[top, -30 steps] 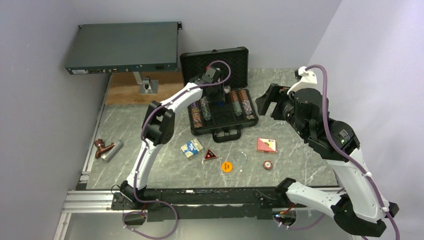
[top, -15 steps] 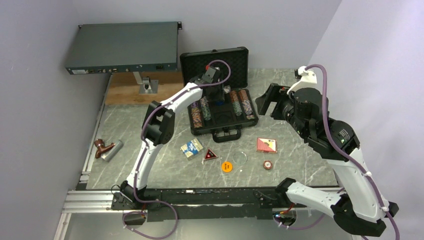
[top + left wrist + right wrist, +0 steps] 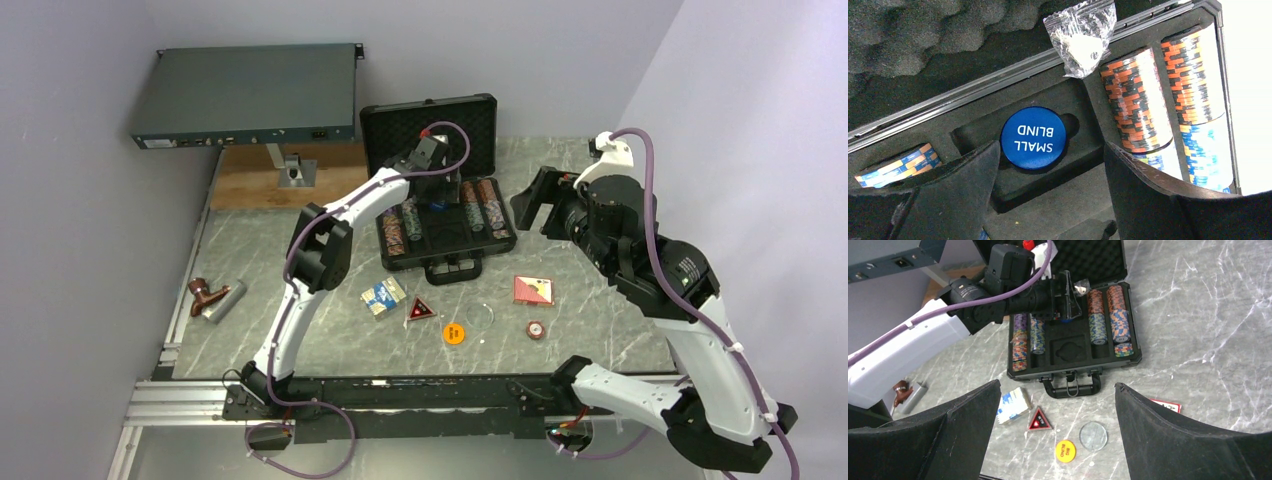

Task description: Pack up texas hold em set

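Observation:
The black briefcase [image 3: 440,245] lies open in the middle of the table, foam lid [image 3: 430,125] up and striped chip rows [image 3: 478,205] inside. My left gripper [image 3: 437,195] hovers over the case, open and empty [image 3: 1048,195]. Just beyond its fingers [image 3: 953,195] a blue "SMALL BLIND" button [image 3: 1033,137] lies in a foam recess. Chip rows [image 3: 1138,100] stand to the right. My right gripper [image 3: 535,205] is open and empty in the air to the right of the case [image 3: 1056,385]. In front of the case lie a blue card deck [image 3: 383,295], red triangle [image 3: 420,310], orange button [image 3: 454,333] and red deck [image 3: 532,290].
A clear disc [image 3: 481,314] and a small round red piece [image 3: 536,328] lie near the orange button. A small plastic bag [image 3: 1080,35] rests at the case's hinge. The large grey electronics box [image 3: 250,95] stands at the back left above a wooden board [image 3: 260,175]. A brown and silver item [image 3: 215,297] lies at the left edge.
My left gripper has shifted slightly right and toward the lid over the case. The right arm and the loose pieces on the table have not moved.

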You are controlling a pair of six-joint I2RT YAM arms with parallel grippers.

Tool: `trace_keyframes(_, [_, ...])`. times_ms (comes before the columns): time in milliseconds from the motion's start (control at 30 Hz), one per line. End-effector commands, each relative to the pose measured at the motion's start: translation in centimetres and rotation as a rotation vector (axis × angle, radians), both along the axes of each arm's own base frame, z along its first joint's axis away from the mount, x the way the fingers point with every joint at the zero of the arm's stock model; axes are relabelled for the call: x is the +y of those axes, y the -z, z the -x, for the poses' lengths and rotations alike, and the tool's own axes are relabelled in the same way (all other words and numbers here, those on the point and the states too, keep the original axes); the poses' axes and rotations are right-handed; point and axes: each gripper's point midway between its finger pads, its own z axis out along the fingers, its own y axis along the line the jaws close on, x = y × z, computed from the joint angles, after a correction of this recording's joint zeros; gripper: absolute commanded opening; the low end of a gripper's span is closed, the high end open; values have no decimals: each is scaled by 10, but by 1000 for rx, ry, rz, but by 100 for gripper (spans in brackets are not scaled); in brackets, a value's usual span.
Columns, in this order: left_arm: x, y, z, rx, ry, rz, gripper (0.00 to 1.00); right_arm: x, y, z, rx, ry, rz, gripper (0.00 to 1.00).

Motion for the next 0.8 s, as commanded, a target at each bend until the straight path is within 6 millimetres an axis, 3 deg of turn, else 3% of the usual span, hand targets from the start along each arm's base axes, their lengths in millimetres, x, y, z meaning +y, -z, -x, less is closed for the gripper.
trace_keyframes(0, [0,-27,-9,-60,-6,45,84,1,-17,2,-30,-10,-38,87])
trace_keyframes(200, [-2,-48,1,-68,8,74,83,1,-16,2,-32,-10,-37,87])
trace_keyframes(433, [4,-88,16,-130,56,72,83,2,-14,0,-32,-9,-28,87])
trace_keyframes(600, [14,-126,29,-179,75,74,84,0,-15,2,-29,-19,-8,87])
trace_keyframes(767, [34,-151,50,-187,78,51,83,0,-12,5,-24,-27,-5,88])
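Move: The small blind disc lies just beyond the left hand's fingertips, about 1 cm ahead, 1 cm left and 2 cm below, in the case's far well. The plastic bag lies some 6 cm ahead and 3 cm right of that hand, and the empty near well about 7 cm back and 1 cm right. From the right hand the disc is roughly 26 cm ahead, 17 cm left and 34 cm below. The left hand, fingers staying open, rises about 10 cm and eases slightly back, away from the small blind disc. ##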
